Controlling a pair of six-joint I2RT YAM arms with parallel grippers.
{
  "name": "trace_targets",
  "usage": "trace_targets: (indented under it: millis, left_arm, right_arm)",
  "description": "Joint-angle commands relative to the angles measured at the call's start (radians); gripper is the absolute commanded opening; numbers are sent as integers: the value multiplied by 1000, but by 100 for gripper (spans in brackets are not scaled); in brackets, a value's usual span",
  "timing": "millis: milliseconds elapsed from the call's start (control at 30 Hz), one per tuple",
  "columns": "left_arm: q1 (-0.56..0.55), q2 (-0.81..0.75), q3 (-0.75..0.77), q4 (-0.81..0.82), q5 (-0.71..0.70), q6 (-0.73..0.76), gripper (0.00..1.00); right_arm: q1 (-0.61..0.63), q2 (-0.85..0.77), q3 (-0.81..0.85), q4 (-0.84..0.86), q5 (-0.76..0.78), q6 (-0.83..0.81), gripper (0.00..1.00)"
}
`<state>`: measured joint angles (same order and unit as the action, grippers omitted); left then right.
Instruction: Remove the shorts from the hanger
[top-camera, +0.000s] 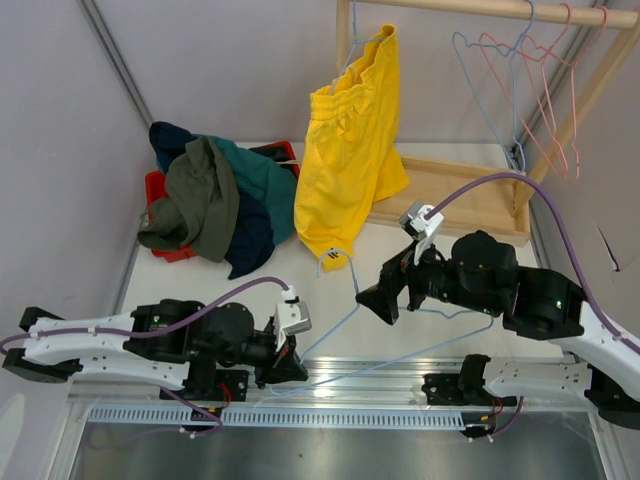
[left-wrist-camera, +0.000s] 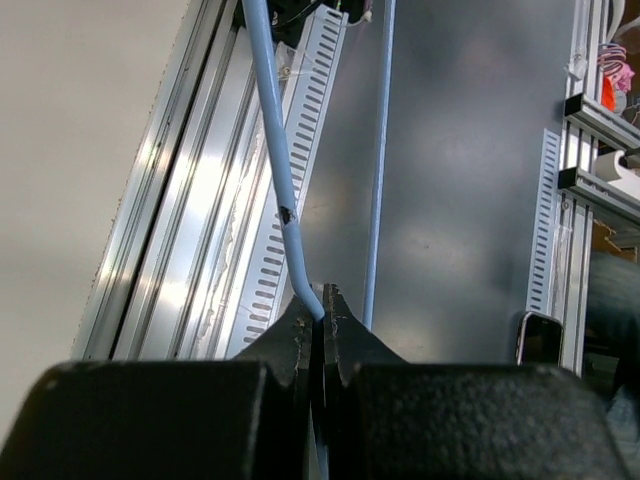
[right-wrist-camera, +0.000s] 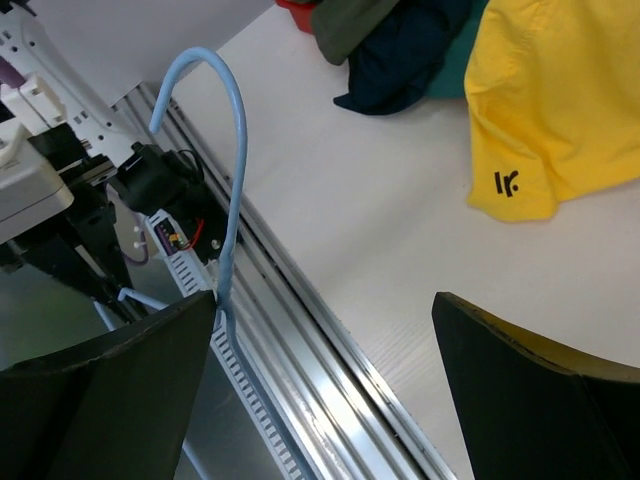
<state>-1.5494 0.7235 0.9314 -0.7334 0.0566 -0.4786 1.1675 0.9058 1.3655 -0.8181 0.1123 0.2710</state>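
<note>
Bright yellow shorts hang from a hanger on the wooden rack, their lower hem touching the table; the right wrist view shows them too. Olive-grey, teal and navy shorts lie heaped at the back left. A bare light-blue wire hanger is held up above the near edge of the table, its hook curving upward. My left gripper is shut on a corner of this hanger's wire. My right gripper hovers wide open above the hanger, holding nothing.
A red tray sits under the pile of shorts. Empty blue and pink wire hangers hang on the rack's rail at the right. Metal rails run along the table's near edge.
</note>
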Motion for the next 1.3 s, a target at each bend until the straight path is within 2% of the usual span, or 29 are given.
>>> trace_targets:
  millis: [0, 133, 267, 300, 333, 400, 433, 500, 533, 600, 633, 700, 733, 767, 967, 1033, 1067, 1100, 1133, 1200, 1233, 1267]
  left_arm:
    - [-6, 13, 18, 25, 2, 49, 0]
    - [-6, 45, 37, 66, 12, 75, 0]
    - [-6, 82, 70, 80, 8, 101, 0]
    - [-6, 88, 79, 80, 5, 106, 0]
    - [-6, 97, 83, 74, 0, 107, 0]
    - [-6, 100, 102, 65, -4, 112, 0]
    - [-6, 97, 106, 60, -9, 113, 0]
    - [-6, 82, 113, 57, -14, 112, 0]
    - [-5, 76, 115, 54, -15, 110, 0]
    - [-6, 53, 112, 49, -29, 107, 0]
    - [-6, 48, 113, 45, -37, 106, 0]
    - [-6, 33, 115, 28, -50, 103, 0]
    - [-6, 30, 116, 25, -51, 100, 0]
    - [-6, 18, 118, 19, -55, 98, 0]
    - [-6, -21, 101, 9, -144, 78, 1]
    - [-6, -29, 101, 5, -175, 68, 11]
    - [-6, -26, 110, -3, -198, 60, 51]
    - [-6, -22, 118, -32, -266, 52, 84]
    - [-6, -7, 156, -52, -306, 34, 99]
    - [-6, 14, 188, -98, -403, 15, 99]
    - [-6, 28, 207, -147, -502, -7, 100]
    - [-6, 31, 252, -167, -549, -18, 100]
  right_arm:
    - [-3, -40, 4, 57, -100, -15, 97]
    - [-3, -108, -98, 178, -250, 39, 97]
    - [0, -131, -209, 293, -356, 71, 90]
    - [0, -127, -216, 303, -370, 74, 86]
    - [3, -116, -220, 307, -388, 74, 73]
    - [9, -105, -224, 318, -395, 71, 60]
    - [12, -102, -224, 318, -401, 68, 51]
    - [14, -100, -226, 321, -408, 65, 49]
    - [14, -102, -229, 321, -408, 62, 41]
    - [15, -105, -229, 324, -407, 59, 33]
    - [12, -105, -229, 324, -405, 57, 21]
    - [14, -107, -226, 323, -407, 57, 17]
    - [14, -105, -223, 320, -404, 54, 4]
    - [14, -111, -221, 318, -402, 56, 0]
    - [15, -171, -235, 356, -385, 59, 0]
    - [15, -195, -240, 381, -344, 66, 0]
    - [17, -208, -235, 390, -309, 69, 0]
    - [14, -220, -226, 389, -245, 66, 0]
    - [14, -220, -211, 366, -205, 51, 0]
    - [9, -200, -122, 318, -108, 31, 0]
    - [9, -164, -80, 283, 26, 22, 0]
    - [8, -144, -41, 223, 94, 2, 0]
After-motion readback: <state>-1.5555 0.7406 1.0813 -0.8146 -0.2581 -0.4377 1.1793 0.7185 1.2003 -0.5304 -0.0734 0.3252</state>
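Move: The neck of the blue hanger, just under its hook, is about 6 cm back and 4 cm left of the open right hand, roughly level with it. The left hand still grips the hanger's far end; from that hand the neck is some 8 cm ahead, 12 cm right and 10 cm above. The yellow shorts hang about 26 cm ahead and 5 cm left of the right hand, a bit above it; the wooden tray is some 32 cm ahead, 22 cm right and 33 cm below. Back about 7 cm and some 4 cm left goes the right hand, turning roughly 20 degrees counter-clockwise while its fingers close on the hanger's neck; then it lifts about 4 cm and swings forward and right with its hold. The left hand keeps its grip almost in place until the right has hold, then opens wide and lets go, moving forward and up. ##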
